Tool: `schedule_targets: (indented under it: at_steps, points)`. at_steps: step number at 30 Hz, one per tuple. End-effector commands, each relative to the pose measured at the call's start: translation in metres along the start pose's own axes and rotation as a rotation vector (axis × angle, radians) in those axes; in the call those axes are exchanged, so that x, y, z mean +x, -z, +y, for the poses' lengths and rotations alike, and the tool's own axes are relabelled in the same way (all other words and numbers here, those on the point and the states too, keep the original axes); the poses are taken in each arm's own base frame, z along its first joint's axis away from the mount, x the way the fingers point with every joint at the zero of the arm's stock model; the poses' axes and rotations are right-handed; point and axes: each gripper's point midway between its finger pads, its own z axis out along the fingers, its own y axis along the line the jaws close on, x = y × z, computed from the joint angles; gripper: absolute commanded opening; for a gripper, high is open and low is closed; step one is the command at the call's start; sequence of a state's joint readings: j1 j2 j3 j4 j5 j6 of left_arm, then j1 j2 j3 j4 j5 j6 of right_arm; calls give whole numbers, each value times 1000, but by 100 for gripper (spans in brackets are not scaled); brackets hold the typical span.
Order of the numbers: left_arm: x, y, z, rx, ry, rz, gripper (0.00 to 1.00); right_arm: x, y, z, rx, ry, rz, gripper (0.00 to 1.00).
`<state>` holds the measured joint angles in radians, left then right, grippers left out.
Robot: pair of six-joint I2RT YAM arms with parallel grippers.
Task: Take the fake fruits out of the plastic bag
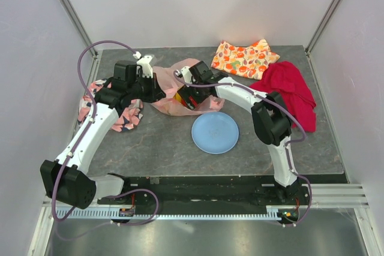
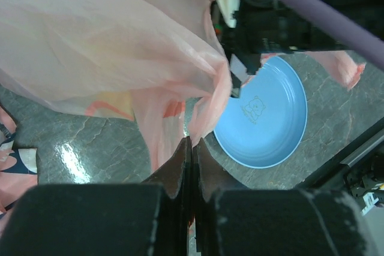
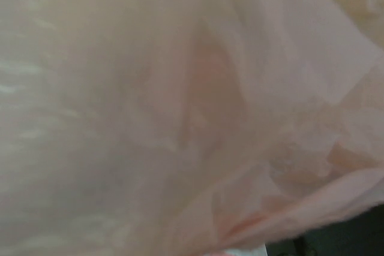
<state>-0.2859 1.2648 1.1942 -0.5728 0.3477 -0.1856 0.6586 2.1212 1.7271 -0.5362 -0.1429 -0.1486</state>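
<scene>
The pink plastic bag [image 1: 187, 68] lies crumpled at the back middle of the table. My left gripper [image 1: 157, 89] is at its left side and, in the left wrist view, my left gripper [image 2: 191, 143] is shut on a fold of the plastic bag [image 2: 102, 34], holding the film up. My right gripper [image 1: 191, 93] reaches into the bag's mouth from the right. Its fingers are hidden. The right wrist view shows only the plastic bag [image 3: 180, 118] film close up. A bit of yellow and red of the fake fruits [image 1: 180, 96] shows inside the bag.
A blue plate [image 1: 215, 132] sits in front of the bag, also in the left wrist view [image 2: 270, 118]. An orange fruit-print cloth [image 1: 244, 58] and a red cloth [image 1: 291, 91] lie at the back right. A pink-and-black cloth [image 1: 120, 118] lies under my left arm.
</scene>
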Motion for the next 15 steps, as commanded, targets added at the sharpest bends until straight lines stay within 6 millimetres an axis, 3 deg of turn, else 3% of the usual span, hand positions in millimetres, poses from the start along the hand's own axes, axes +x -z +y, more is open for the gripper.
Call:
schedule_targets:
  at_steps: [1, 9, 13, 14, 15]
  points:
    - [-15, 6, -9, 43, 14, -48, 2, -33, -3, -9, 58, -80, -79, 85]
    - [-13, 2, -10, 62, 23, -39, 2, -34, -24, -7, 56, -107, -99, 82]
    - [-15, 0, -9, 57, 20, -39, 2, -45, -14, -7, 62, -72, -133, 56]
    - [-17, 1, -9, 56, 17, -45, 2, -48, -8, -8, 67, -57, -143, 49]
    - [-19, 1, -8, 52, 13, -49, 2, -60, 11, -10, 76, -32, -179, 47]
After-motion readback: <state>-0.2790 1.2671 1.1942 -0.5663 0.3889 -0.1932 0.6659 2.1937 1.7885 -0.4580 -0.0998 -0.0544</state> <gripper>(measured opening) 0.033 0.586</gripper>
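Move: The right hand is already inside the plastic bag's mouth, fingers wide open at the red fruit, whose middle lies about 2 cm ahead, 1 cm left and 1 cm below. A yellow fruit sits some 3 cm left and 2 cm ahead; the blue plate waits outside, about 10 cm to the right, 11 cm back and 4 cm lower. From the left hand, which holds the bag's gathered film, the red fruit lies roughly 9 cm right, 6 cm ahead and 17 cm below. Reaching deeper into the bag, the right hand eases about 2.5 cm forward and 2 cm left, almost level, until its spread fingers straddle the red fruit, and over the last part they close by about a quarter of their range onto its sides. The left hand stays nearly in place with its shut fingers still pinching the bag's film, keeping the mouth raised and open. ##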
